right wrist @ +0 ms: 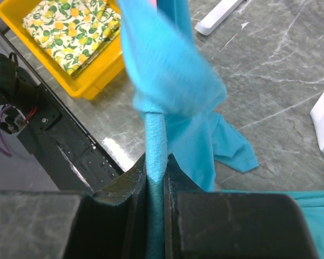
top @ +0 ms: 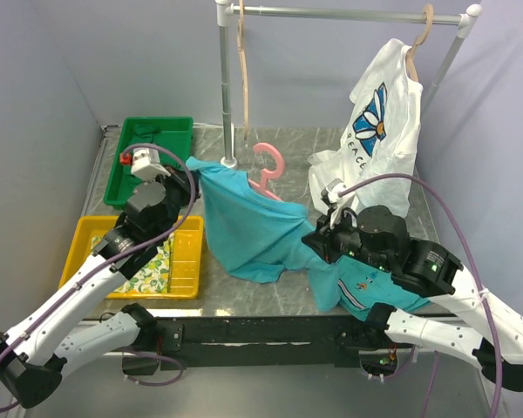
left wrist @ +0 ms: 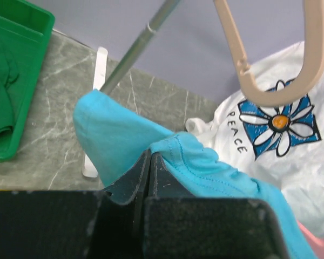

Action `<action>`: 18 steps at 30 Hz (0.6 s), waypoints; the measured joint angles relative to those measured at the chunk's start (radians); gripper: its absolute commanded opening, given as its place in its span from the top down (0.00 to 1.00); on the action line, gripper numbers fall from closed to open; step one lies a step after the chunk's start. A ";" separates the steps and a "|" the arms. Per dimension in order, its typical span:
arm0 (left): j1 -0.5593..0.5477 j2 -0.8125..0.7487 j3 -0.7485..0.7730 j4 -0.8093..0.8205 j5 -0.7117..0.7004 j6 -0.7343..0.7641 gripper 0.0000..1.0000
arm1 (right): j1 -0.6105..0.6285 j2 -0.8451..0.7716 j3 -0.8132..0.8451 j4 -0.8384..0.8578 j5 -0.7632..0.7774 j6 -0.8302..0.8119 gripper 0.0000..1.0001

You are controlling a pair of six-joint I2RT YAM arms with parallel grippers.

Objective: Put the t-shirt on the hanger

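The turquoise-blue t-shirt [top: 248,228] is stretched in the air between my two grippers, its lower part drooping to the table. My left gripper [top: 191,172] is shut on its left edge, which also shows in the left wrist view [left wrist: 124,143] pinched between the gripper's [left wrist: 149,157] jaws. My right gripper [top: 313,228] is shut on a rolled hem of the shirt [right wrist: 167,70], seen in the right wrist view at the gripper [right wrist: 155,162]. The pink hanger [top: 269,167] sticks up behind the shirt's top edge. Its hook shows and its lower part is hidden by the cloth.
A green tray [top: 181,124] and a yellow tray [top: 188,259] with lemon-print cloth stand at the left. A rack pole [top: 224,87] carries a tan hanger [top: 242,61] and a white flower-print t-shirt [top: 379,122]. A teal garment with a striped edge [top: 366,287] lies under my right arm.
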 measured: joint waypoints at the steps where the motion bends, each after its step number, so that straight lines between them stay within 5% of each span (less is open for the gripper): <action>1: 0.005 -0.001 0.011 -0.005 -0.011 -0.010 0.99 | 0.000 -0.003 0.009 -0.010 0.000 0.001 1.00; 2: 0.007 0.003 0.026 -0.015 -0.017 -0.014 0.98 | 0.000 -0.005 0.021 -0.020 0.000 0.002 1.00; 6: 0.008 0.020 0.073 -0.020 -0.014 -0.016 0.38 | 0.000 -0.011 0.094 -0.068 0.003 0.009 1.00; 8: 0.008 0.019 0.080 -0.016 -0.016 -0.016 0.27 | 0.000 -0.015 0.146 -0.098 0.012 0.016 1.00; 18: 0.026 0.033 0.122 -0.015 -0.071 -0.007 0.38 | 0.000 -0.064 0.251 -0.194 0.025 0.035 1.00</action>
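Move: The left fingers hold the free corner of the t-shirt, and the pink hanger it is going onto lies about 17 cm to the right and 2 cm ahead of them, perhaps 5 cm lower. The rack post rises some 18 cm ahead and 4 cm right of them; the green bin is 18 cm ahead, 21 cm left, 27 cm below. From the right hand, which grips the bunched shirt, the hanger is roughly 15 cm ahead and 9 cm left, near its height; the white tote bag is about 29 cm ahead, 18 cm right, slightly lower. Upward with both hands: the right keeps its shut grip on the bunched shirt and lifts it about 7 cm, also drawing it some 4 cm to the right and a little back, tilting only slightly. The left rises about 4 cm, drifting left late, and its fingers open wide and let go of the shirt corner. ##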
